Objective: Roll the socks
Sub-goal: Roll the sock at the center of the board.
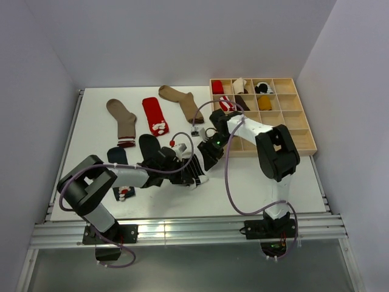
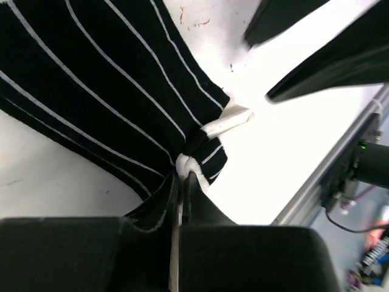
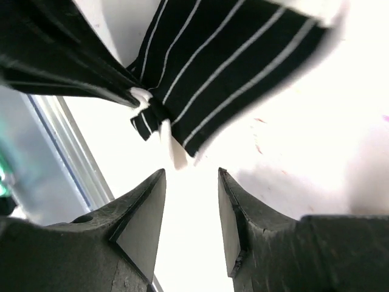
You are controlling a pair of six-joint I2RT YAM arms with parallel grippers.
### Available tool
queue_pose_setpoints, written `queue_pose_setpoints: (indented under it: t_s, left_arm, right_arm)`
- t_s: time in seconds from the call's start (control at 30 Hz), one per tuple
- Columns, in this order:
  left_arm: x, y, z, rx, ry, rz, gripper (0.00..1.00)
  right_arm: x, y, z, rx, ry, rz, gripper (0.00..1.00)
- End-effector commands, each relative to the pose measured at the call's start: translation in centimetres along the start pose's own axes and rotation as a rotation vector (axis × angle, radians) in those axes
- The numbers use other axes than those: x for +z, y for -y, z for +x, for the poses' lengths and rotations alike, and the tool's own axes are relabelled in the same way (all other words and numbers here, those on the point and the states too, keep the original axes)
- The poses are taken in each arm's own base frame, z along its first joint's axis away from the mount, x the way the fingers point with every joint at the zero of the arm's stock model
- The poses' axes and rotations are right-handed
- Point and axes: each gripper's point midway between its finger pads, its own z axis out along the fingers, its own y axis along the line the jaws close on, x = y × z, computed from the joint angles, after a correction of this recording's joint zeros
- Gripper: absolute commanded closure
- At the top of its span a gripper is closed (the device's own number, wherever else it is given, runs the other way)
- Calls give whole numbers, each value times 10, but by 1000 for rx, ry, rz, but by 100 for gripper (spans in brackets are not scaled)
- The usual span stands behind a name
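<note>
A black sock with thin white stripes and a white toe [image 1: 197, 172] lies at the middle front of the table. My left gripper [image 1: 185, 170] is shut on a bunched corner of it, the fabric pinched white between the fingertips [image 2: 184, 173], and the rest of the sock [image 2: 109, 91] spreads out beyond. My right gripper [image 1: 206, 159] hovers just to the right of the sock, open with nothing between its fingers [image 3: 190, 173]. The striped sock [image 3: 231, 61] lies just ahead of it. A plain black sock [image 1: 149, 146] lies beside my left arm.
At the back of the table lie a tan sock [image 1: 123, 121], a red sock [image 1: 155, 115] and another tan sock [image 1: 179, 97]. A navy sock [image 1: 118, 157] lies at the front left. A wooden divided box [image 1: 262, 79] at the back right holds rolled socks.
</note>
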Motion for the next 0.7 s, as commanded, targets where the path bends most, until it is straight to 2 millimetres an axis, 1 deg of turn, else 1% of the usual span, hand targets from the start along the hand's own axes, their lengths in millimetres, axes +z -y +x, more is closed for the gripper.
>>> queue_pose_setpoints:
  t_s: [0.0,0.03,0.07,0.1,0.13,0.17,0.2,0.23,0.27,0.3,0.33,0.37,0.4,0.43,0.47,0.5,0.53,0.57,0.6,0.63,0.67]
  left_arm:
    - [-4,-16,26,-77,-154,-27,100]
    - [-4,-14,25,-93,-164,-13,100]
    - [-4,-16,28,-109,-186,-17,100]
    - [-4,-17,27,-121,-197,-15,100]
    - [-4,-14,23,-125,-206,3,100]
    - [-6,-17,26,-141,-230,-16,100]
    - [-6,-18,25,-148,-237,-21,100]
    - [-6,-13,22,-158,-249,-2,100]
    - [-7,-11,21,-166,-255,5,100]
    - [-7,-14,23,-186,-275,-7,100]
    - [-7,-10,17,-192,-272,2,100]
    - [-7,-9,19,-203,-288,11,100]
    - [-6,-7,15,-211,-288,10,100]
    - [-7,-9,18,-222,-309,-1,100]
    - [-6,-8,20,-229,-325,5,100]
    - [-6,-8,21,-238,-335,-3,100]
    - [-6,-8,22,-245,-343,0,99]
    - [-6,-8,24,-254,-354,4,99]
    - [-5,-8,23,-256,-355,0,99]
    - [-5,-10,26,-262,-364,-10,99]
    - [-5,-10,27,-263,-371,-8,99]
  right_arm:
    - [-21,-2,-17,-42,116,39,53]
    - [-31,0,-21,-54,154,59,52]
    - [-36,1,-21,-65,172,71,53]
    - [-36,2,-14,-74,171,85,53]
    - [-40,7,-17,-103,198,118,53]
    - [-51,4,-19,-141,230,157,53]
    - [-49,8,-7,-165,214,190,53]
    - [-58,7,-14,-226,254,233,53]
    - [-60,7,-12,-255,263,255,53]
    - [-55,8,-2,-290,249,266,53]
    - [-63,8,-5,-342,270,312,53]
    - [-64,8,-3,-374,273,331,53]
    - [-60,9,6,-416,256,341,53]
    - [-67,7,2,-475,277,384,53]
    - [-62,8,12,-517,260,393,53]
    - [-62,8,8,-566,271,423,52]
    - [-67,4,6,-611,283,456,52]
    - [-61,8,16,-638,254,481,52]
    - [-56,2,15,-687,248,488,52]
    - [-59,-2,8,-738,271,520,51]
    - [-52,-2,14,-757,252,531,51]
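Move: The striped sock's folded toe end, pinched in the shut left fingers just off the table, runs about 2 cm to the right of the left hand point. From the open right gripper it lies some 5 cm back, 5 cm left and 3 cm down. The black sock's middle is about 15 cm left and 8 cm ahead of the left hand; the wooden box's middle is roughly 20 cm ahead and 21 cm right of the right hand. Draw the right gripper about 5 cm to the right, away from the striped sock's folded end, rising nearly 4 cm before it starts to sink again. Keep its fingers open and swing their tips forward some 40 degrees. Hold the left hand in place, still pinching the fold, while its fingertips tilt back about 20 degrees. ##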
